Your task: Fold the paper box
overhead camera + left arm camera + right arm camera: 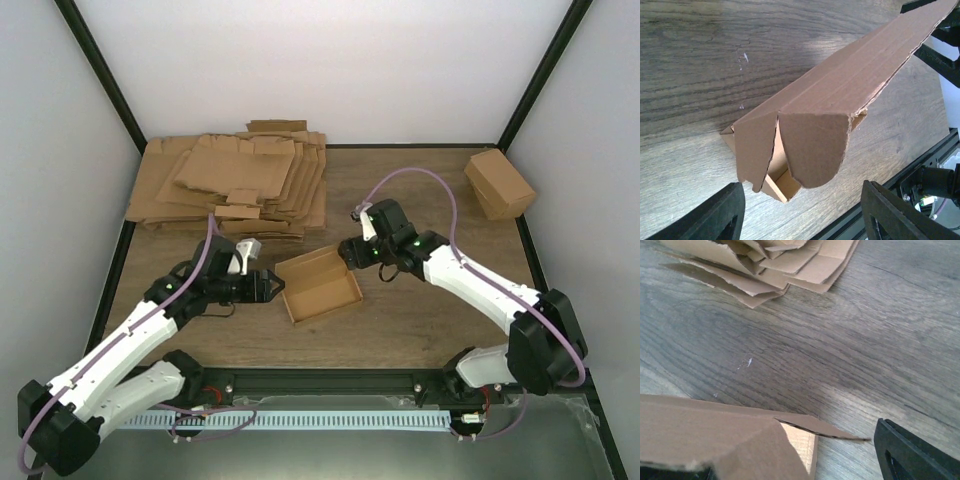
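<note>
The paper box [318,284] lies near the middle of the table as a half-formed brown tray with its walls up. My left gripper [275,288] is at its left end, open. In the left wrist view the box [840,95] stretches away, two end flaps hang down, and the black fingers [715,215] stand wide on either side below them without touching. My right gripper [352,250] hovers at the box's far right corner. In the right wrist view that corner [715,435] lies between the jaws; one finger [912,455] is clear of it, and cardboard hides the other.
A thick pile of flat brown sheets [235,185] covers the back left, with its edge [770,265] in the right wrist view. A finished brown cuboid [498,183] stands at the back right. A black rail [330,383] runs along the near edge.
</note>
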### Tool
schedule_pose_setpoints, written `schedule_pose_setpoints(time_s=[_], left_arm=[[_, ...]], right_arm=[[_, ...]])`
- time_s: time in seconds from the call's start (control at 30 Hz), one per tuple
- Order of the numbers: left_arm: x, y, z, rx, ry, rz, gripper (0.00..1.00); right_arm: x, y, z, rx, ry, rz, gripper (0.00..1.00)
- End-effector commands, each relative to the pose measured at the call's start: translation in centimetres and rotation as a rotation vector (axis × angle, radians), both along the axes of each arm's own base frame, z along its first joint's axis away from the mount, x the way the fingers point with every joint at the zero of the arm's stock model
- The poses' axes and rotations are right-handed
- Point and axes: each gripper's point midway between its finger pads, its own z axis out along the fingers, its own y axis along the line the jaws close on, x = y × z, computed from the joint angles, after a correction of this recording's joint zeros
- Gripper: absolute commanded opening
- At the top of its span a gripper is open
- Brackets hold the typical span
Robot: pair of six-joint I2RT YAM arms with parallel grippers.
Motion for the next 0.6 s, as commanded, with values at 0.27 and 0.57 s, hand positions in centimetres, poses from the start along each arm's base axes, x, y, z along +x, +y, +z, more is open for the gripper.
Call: schedule_pose_setpoints(time_s=[0.27,0.57], left_arm=[[0.9,-0.9,-1.3,0.002,0.034,0.022,0.51],[0.9,-1.5,-1.4,-0.045,0.066,0.044,0.39]], right_arm=[[1.1,3.0,0.5,0.002,-0.007,0.172,0.71],[0.0,3.6,0.7,0.039,0.021,0.216,0.56]])
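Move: The paper box's left lid flap sits just off the left fingertips, about 3 cm right, 2 cm ahead and 3 cm lower; the open tray's middle is some 10 cm to that hand's right, 1 cm ahead and 12 cm below. The right lid flap is about 3 cm left of the right hand, 1 cm ahead and 3 cm lower, with the tray's middle roughly 9 cm back, 5 cm left and 12 cm below. The raised lid's two end flaps are gathered in from both sides. The right hand travels about 3 cm left along its flap and sinks slightly, turning some 10 degrees counter-clockwise, its fingers narrowing around the flap. The left hand eases down nearly 2 cm, slightly right and forward, closing to a smaller gap with one finger against the lid's left end. ##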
